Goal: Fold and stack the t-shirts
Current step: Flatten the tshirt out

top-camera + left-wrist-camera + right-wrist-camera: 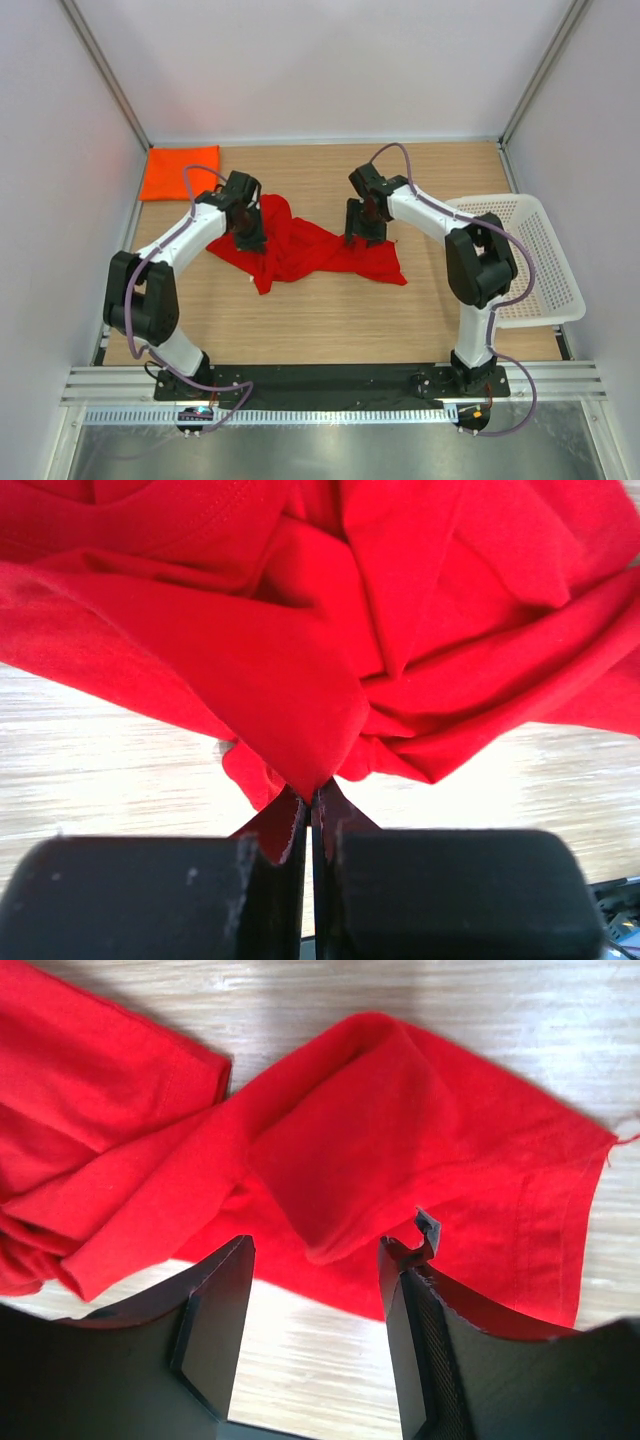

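A deep red t-shirt (pixel 310 250) lies crumpled in the middle of the wooden table. My left gripper (pixel 250 240) stands over its left part. In the left wrist view this gripper (pixel 310 798) is shut on a fold of the red cloth (pixel 300 680), which bunches up from the pinch. My right gripper (pixel 362 238) is at the shirt's right part. In the right wrist view it (pixel 320 1250) is open, its fingers on either side of a raised ridge of red cloth (pixel 400 1130) near the hem. A bright orange t-shirt (pixel 180 172) lies folded at the back left corner.
A white plastic mesh basket (pixel 540 260) stands at the table's right edge, beside the right arm. White walls with metal posts close in the back and both sides. Bare wood (pixel 330 320) lies between the red shirt and the arm bases.
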Controlling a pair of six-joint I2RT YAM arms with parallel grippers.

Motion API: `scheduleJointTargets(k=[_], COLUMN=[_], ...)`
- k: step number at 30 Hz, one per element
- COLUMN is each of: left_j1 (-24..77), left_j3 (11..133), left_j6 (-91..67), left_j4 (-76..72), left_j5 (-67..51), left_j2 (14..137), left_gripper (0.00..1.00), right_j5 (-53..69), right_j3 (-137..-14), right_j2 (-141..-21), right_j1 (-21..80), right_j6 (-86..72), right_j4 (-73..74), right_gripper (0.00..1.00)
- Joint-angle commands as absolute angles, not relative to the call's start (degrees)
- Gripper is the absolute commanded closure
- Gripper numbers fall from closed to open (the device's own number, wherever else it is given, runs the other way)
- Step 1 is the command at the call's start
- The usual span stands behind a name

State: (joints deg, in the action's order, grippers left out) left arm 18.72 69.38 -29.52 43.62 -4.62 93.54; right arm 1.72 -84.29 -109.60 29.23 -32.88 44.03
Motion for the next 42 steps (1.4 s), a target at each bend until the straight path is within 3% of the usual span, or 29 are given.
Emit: scheduleJointTargets(k=[1,10,13,14,17,23,31,42], left_j1=[18.72,18.72,18.63,18.63,18.63,16.01,13.18,12.83], left_j3=[69.35,69.96,70.40,70.49,71.10,73.30,78.30,95.25], left_j6=[-29.62,-30.06,-29.88,-29.88,-30.06,-32.43,-37.18,-40.77], left_j4=[43.33,44.03,44.30,44.38,44.82,46.75,51.94,56.78], left_j5=[-6.24,-7.21,-7.03,-6.94,-6.77,-6.50,-8.44,-0.35], left_j2=[90.97,90.00,89.91,89.91,89.47,85.79,75.86,60.22], left_gripper=[1.00,1.00,1.00,1.00,1.00,1.00,1.00,1.00], right_j5=[-1.93,-6.33,-7.29,-7.99,-9.13,-17.30,-38.03,-37.01], right_j3=[-87.63,-91.93,-92.02,-91.93,-91.50,-90.53,-88.24,-97.81], right_j2=[-111.18,-116.01,-116.45,-116.46,-115.58,-108.13,-94.41,-74.46], right_j1=[29.71,29.88,29.88,29.88,29.88,29.88,29.88,29.80], right_j6=[-30.24,-28.04,-27.77,-27.86,-28.39,-27.16,-21.89,-17.93], right_j4=[45.26,48.08,48.52,48.43,48.60,52.03,54.40,57.83], right_gripper=[0.41,0.53,0.67,0.79,0.99,0.99,0.99,0.99])
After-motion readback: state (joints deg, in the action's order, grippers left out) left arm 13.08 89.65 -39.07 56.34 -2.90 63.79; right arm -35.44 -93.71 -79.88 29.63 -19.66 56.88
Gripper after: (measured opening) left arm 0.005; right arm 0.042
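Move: The right hand, open, hovers over the t-shirt's right part; the folded-over flap it will pinch is about 1 cm ahead, 2 cm right and 3 cm below. The shirt's near right corner is roughly 8 cm back and 9 cm right of that hand, the white basket some 32 cm right and 3 cm back. From the left hand, already pinching the shirt, the flap is about 4 cm ahead and 25 cm right; the orange folded shirt lies some 20 cm ahead and 18 cm left. Down a couple of centimetres and slightly forward and right, the right hand sinks onto the red shirt and shuts its fingers on the folded flap, while the left hand waits with its pinch kept. Then both sweep up together by some 26 cm, the right also pulling about 12 cm rightward and the left drifting a little left and back, both wrists tilting the fingertips forward about 35 degrees. ##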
